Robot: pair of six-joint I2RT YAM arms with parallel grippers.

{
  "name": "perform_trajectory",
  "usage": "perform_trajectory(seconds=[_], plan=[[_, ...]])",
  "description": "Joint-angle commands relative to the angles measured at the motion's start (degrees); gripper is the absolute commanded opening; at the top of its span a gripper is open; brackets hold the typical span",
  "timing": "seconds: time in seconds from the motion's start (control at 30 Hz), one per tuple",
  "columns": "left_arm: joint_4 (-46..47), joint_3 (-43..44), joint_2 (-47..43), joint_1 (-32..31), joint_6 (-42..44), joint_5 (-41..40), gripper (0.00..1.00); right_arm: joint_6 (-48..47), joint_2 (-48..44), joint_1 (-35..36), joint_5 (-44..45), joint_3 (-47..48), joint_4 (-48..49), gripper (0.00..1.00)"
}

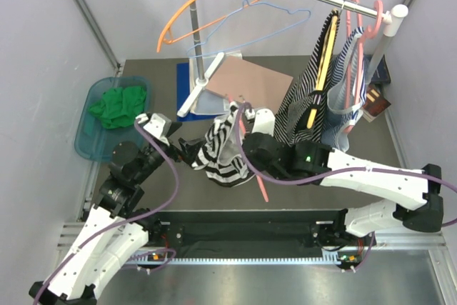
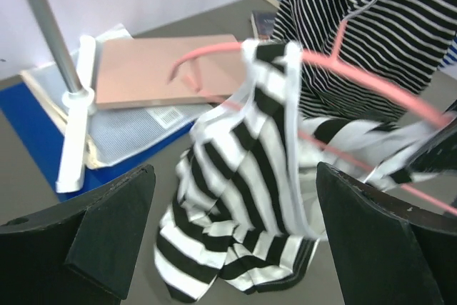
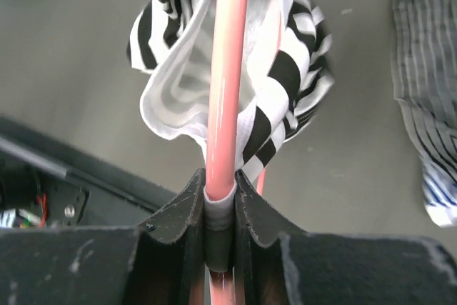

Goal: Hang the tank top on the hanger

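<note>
The tank top [image 1: 223, 149] with wide black-and-white stripes hangs bunched on the salmon-pink hanger [image 1: 261, 188], held just above the table. My right gripper [image 3: 220, 191] is shut on the hanger's bar [image 3: 225, 105], with a bit of white edging pinched in too. The tank top [image 3: 285, 76] drapes over the bar beyond the jaws. My left gripper [image 2: 235, 248] is open and empty, its fingers [image 2: 93, 226] spread either side of the tank top's [image 2: 243, 198] lower part without touching it. The hanger [image 2: 357, 73] arches above it. In the top view the left gripper [image 1: 188, 149] sits just left of the cloth.
A clothes rack pole [image 1: 193, 33] stands behind, with an orange hanger [image 1: 207, 5] and a light-blue wire hanger [image 1: 264, 12] on the rail. A dark striped garment hangs on a yellow hanger at right. Green cloth [image 1: 118, 105] lies in a teal basin. A pink board [image 1: 246, 80] lies at the pole's foot.
</note>
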Motion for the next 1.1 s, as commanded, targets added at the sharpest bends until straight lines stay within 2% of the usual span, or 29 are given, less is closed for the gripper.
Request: perform_trajectory(seconds=[0.0, 0.27, 0.43, 0.57, 0.8, 1.07], plan=[[3.7, 0.5, -2.3, -0.2, -0.7, -4.2, 0.99, 7.1, -2.3, 0.8, 12.4, 9.2, -8.3, 0.0], [3.0, 0.5, -3.8, -0.2, -0.9, -5.2, 0.99, 8.7, 1.0, -0.2, 20.1, 23.2, -18.8, 0.0], [3.0, -0.3, -5.8, -0.4, -0.6, -7.1, 0.99, 6.3, 4.3, -1.4, 23.2, 32.6, -22.6, 0.0], [3.0, -0.2, -6.0, -0.7, -0.4, -7.1, 0.99, 2.1, 6.4, -5.0, 22.5, 40.9, -22.5, 0.0], [2.8, -0.4, -6.4, -0.9, -0.1, -7.4, 0.99, -5.9, 6.1, -11.4, 20.0, 45.2, -17.5, 0.0], [2.8, -0.4, -6.5, -1.2, 0.1, -7.4, 0.99, -11.1, 6.6, -13.4, 20.0, 51.5, -16.8, 0.0]])
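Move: The right hand, already gripping the pink hanger with the tank top on it, has the free stretch of rail some 28 cm ahead, 12 cm to its right and about 32 cm higher. The blue hanger's middle hangs roughly 23 cm straight ahead and 24 cm up, the yellow hanger's about 15 cm ahead, 17 cm right and 14 cm up. For the left hand, that stretch of rail is about 32 cm ahead, 29 cm right and 26 cm up. Keeping its pinch on the pink hanger, the right hand carries hanger and tank top mostly upward, some 22 cm, while going right and forward towards the free stretch of rail beside the yellow hanger, the sideways and forward share growing midway before it ends rising again. Along the way its wrist turns about 30 degrees, clockwise with the fingers tipping up, and the left hand, empty and still wide open, eases a few centimetres up and to its left. ##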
